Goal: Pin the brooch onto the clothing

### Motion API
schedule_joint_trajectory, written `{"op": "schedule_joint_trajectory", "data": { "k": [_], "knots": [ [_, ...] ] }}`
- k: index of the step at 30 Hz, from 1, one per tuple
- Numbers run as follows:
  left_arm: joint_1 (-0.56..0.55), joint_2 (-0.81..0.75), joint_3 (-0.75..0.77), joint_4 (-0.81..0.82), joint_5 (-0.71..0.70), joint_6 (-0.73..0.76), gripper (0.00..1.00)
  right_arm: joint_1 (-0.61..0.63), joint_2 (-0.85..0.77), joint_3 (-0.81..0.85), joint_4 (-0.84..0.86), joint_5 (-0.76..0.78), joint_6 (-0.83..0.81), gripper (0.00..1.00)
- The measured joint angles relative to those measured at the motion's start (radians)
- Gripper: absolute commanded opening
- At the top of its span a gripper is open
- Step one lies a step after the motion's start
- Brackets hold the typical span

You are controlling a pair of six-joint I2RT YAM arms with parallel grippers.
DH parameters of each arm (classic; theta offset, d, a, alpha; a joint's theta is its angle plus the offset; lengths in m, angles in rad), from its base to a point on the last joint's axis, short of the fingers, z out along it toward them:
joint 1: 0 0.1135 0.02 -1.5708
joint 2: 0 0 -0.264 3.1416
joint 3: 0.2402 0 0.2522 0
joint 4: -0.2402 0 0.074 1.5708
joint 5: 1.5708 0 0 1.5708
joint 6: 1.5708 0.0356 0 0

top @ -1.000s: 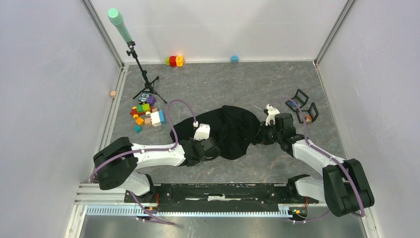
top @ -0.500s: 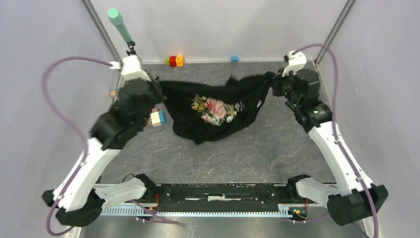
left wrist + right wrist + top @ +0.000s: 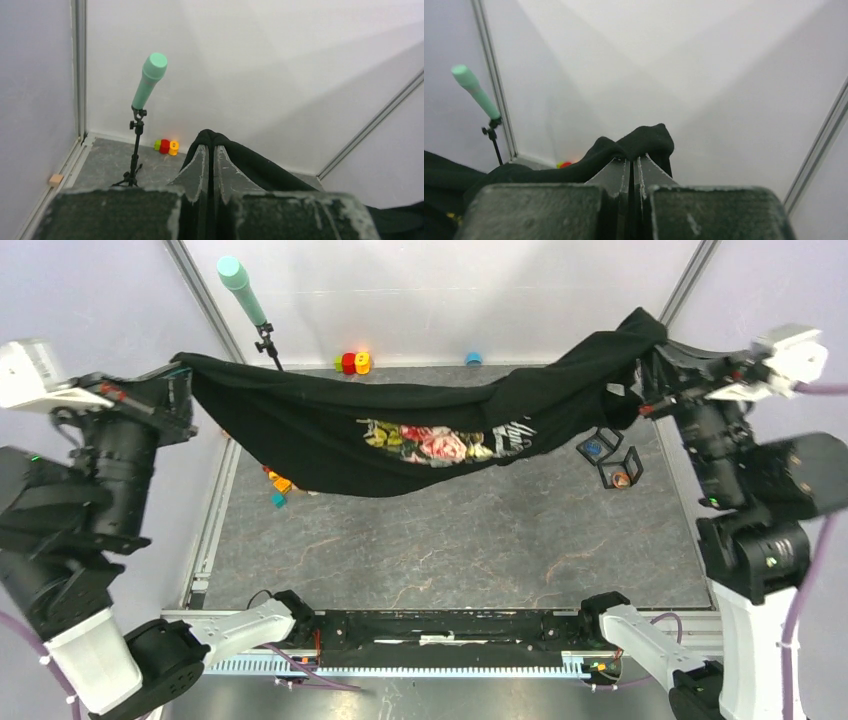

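The clothing [image 3: 330, 425], a black T-shirt, hangs stretched above the table between both raised arms, its rose print [image 3: 430, 445] and white lettering [image 3: 512, 433] facing up near the sagging middle. My left gripper [image 3: 186, 368] is shut on the shirt's left end; in the left wrist view the fabric [image 3: 235, 155] bunches over the closed left gripper [image 3: 210, 148]. My right gripper [image 3: 652, 352] is shut on the right end; in the right wrist view black cloth [image 3: 644, 141] bulges above the closed right gripper [image 3: 633, 159]. The brooch is in view in one of the small black open boxes at right.
A green-tipped stand [image 3: 242, 288] rises at the back left. Toy blocks [image 3: 279, 486] lie under the shirt's left part. Red and yellow pieces [image 3: 351, 362] and a blue cap [image 3: 473, 358] sit by the back wall. Small black open boxes [image 3: 612, 456] stand at right.
A second ago the shirt lay crumpled on the table between low arms. Both arms have risen and spread apart, lifting the shirt and pulling it out wide.
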Motion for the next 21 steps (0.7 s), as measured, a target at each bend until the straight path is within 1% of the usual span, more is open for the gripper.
{"op": "schedule_joint_trajectory", "data": {
  "k": [6,9,11,16,19,21],
  "knots": [
    [0.000,-0.010,0.118,-0.027,0.055,0.023,0.02,0.000,-0.006,0.188,0.000,-0.044,-0.026,0.00],
    [0.000,-0.009,0.145,-0.025,0.065,0.029,0.02,0.000,-0.002,0.248,0.005,-0.049,-0.036,0.00],
    [0.000,-0.009,0.142,-0.012,0.064,0.032,0.02,0.000,0.002,0.261,0.021,-0.046,-0.039,0.00],
    [0.000,0.013,0.057,0.079,0.043,0.054,0.02,0.000,0.026,0.197,0.082,-0.006,-0.044,0.00],
    [0.011,0.109,0.048,0.119,0.010,0.072,0.02,0.000,0.082,0.130,0.134,0.027,-0.059,0.00],
    [0.074,0.198,0.025,0.142,0.036,0.070,0.02,0.000,0.142,0.055,0.191,0.048,-0.067,0.00]
  ]
}}
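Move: Both hands already hold the clothing high by its upper corners. The bare middle of the tabletop lies about 57 cm below them: 13 cm ahead and 26 cm to the right of the left hand, 8 cm ahead and 20 cm to the left of the right hand. The toy blocks are roughly 18 cm ahead of the left hand and 6 cm to its left. The two brooch frames are 21 and 15 cm ahead of the right hand, 13 and 16 cm to its right. Wind up, then fling the clothing out over the table, both grippers staying shut on its corners. Draw the right hand back about 8 cm and up 10, fingertips tipping up, the left only a few centimetres back and up; then whip both forward over 10 cm while sinking and tipping down again, the left also swinging to its right. ##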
